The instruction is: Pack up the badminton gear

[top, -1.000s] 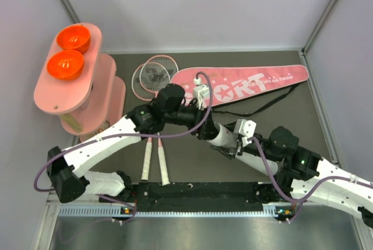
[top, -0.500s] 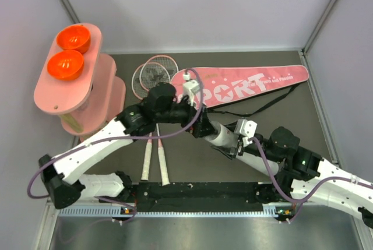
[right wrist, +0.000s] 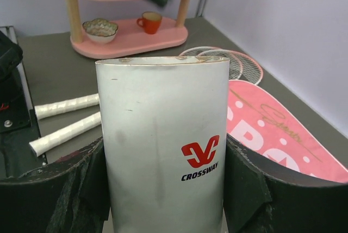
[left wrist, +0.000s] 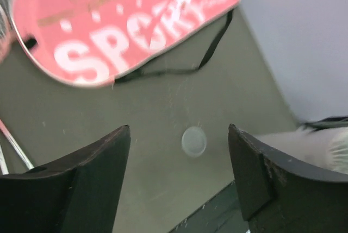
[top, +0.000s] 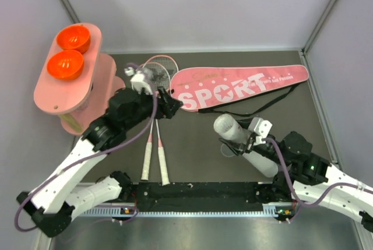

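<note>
The long white cardboard tube, marked "CROSSWAY", also shows in the right wrist view. My right gripper is shut on it and holds it tilted above the table. My left gripper is open and empty, between the racket heads and the bag. Two pink-framed rackets lie crossed, with their white handles toward the arms. The pink "SPORT" bag lies flat at the back with its black strap beside it. A shuttlecock's feathers show in the tube's open upper end.
A small round pale disc lies on the table beside the tube. A pink oval stand with two orange bowls stands at the back left. Its lower shelf holds a cup and a bowl.
My left gripper has pulled away from the tube's upper end and swung left toward the racket heads. The right gripper has kept the tube and drawn slightly right and nearer.
</note>
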You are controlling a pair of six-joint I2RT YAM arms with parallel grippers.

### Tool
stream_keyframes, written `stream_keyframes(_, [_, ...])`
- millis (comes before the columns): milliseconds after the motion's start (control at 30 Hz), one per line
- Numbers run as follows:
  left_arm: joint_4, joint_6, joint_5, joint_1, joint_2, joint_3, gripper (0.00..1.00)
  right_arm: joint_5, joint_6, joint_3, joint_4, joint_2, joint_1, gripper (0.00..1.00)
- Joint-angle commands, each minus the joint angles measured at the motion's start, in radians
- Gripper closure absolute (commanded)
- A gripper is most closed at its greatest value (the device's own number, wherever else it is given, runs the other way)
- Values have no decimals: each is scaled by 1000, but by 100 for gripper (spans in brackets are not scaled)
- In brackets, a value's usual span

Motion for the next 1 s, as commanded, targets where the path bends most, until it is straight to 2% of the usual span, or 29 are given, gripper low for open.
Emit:
stream_keyframes(0, [8,-40,209,-3,190,-84,31,77,57,-31,32,-75,3,62])
stream_keyframes(67, [17,-46,229,-32,306,-85,35,96,56,-36,30,-110,3,62])
stream_keyframes(200, [0,-40,166,-169,498,-11,39,104,59,-32,16,-164,3,62])
stream_keyframes(300, [27,-56,158,-226,646,38,48,106,62,-34,10,-193,3,62])
stream_keyframes(433, [42,-60,158,-292,831,122,55,118,62,-28,-17,-213,3,62])
stream_keyframes(600, [90,-40,147,-380,914,198,55,133,64,-19,-59,-237,1,63])
stream_keyframes(767, [149,-33,175,-417,996,239,62,149,59,-14,-80,-274,3,63])
stream_keyframes(967, [134,-39,103,-457,1094,320,67,170,57,17,-142,-302,3,63])
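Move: Down on the table lies the clear cap, about 24 cm to the left hand's right, 4 cm nearer the base and some 31 cm below. The held tube's mouth is about 17 cm to that hand's right, 8 cm back and level in height; the racket grips lie 11 cm left, 11 cm back, and the SPORT bag's middle 25 cm ahead, 29 cm right. From the right hand the cap is about 26 cm below, 5 cm ahead and 2 cm right. Swinging down and to its right, the left hand drops some 27 cm towards the clear cap, most of it early on, while drifting about 23 cm right and a little back. Its fingers tip steeply downward, turn clockwise and narrow from wide open to about a third. The right hand keeps its grip on the tube and carries it some 6 cm right and 3 cm up, tilting it more upright. ##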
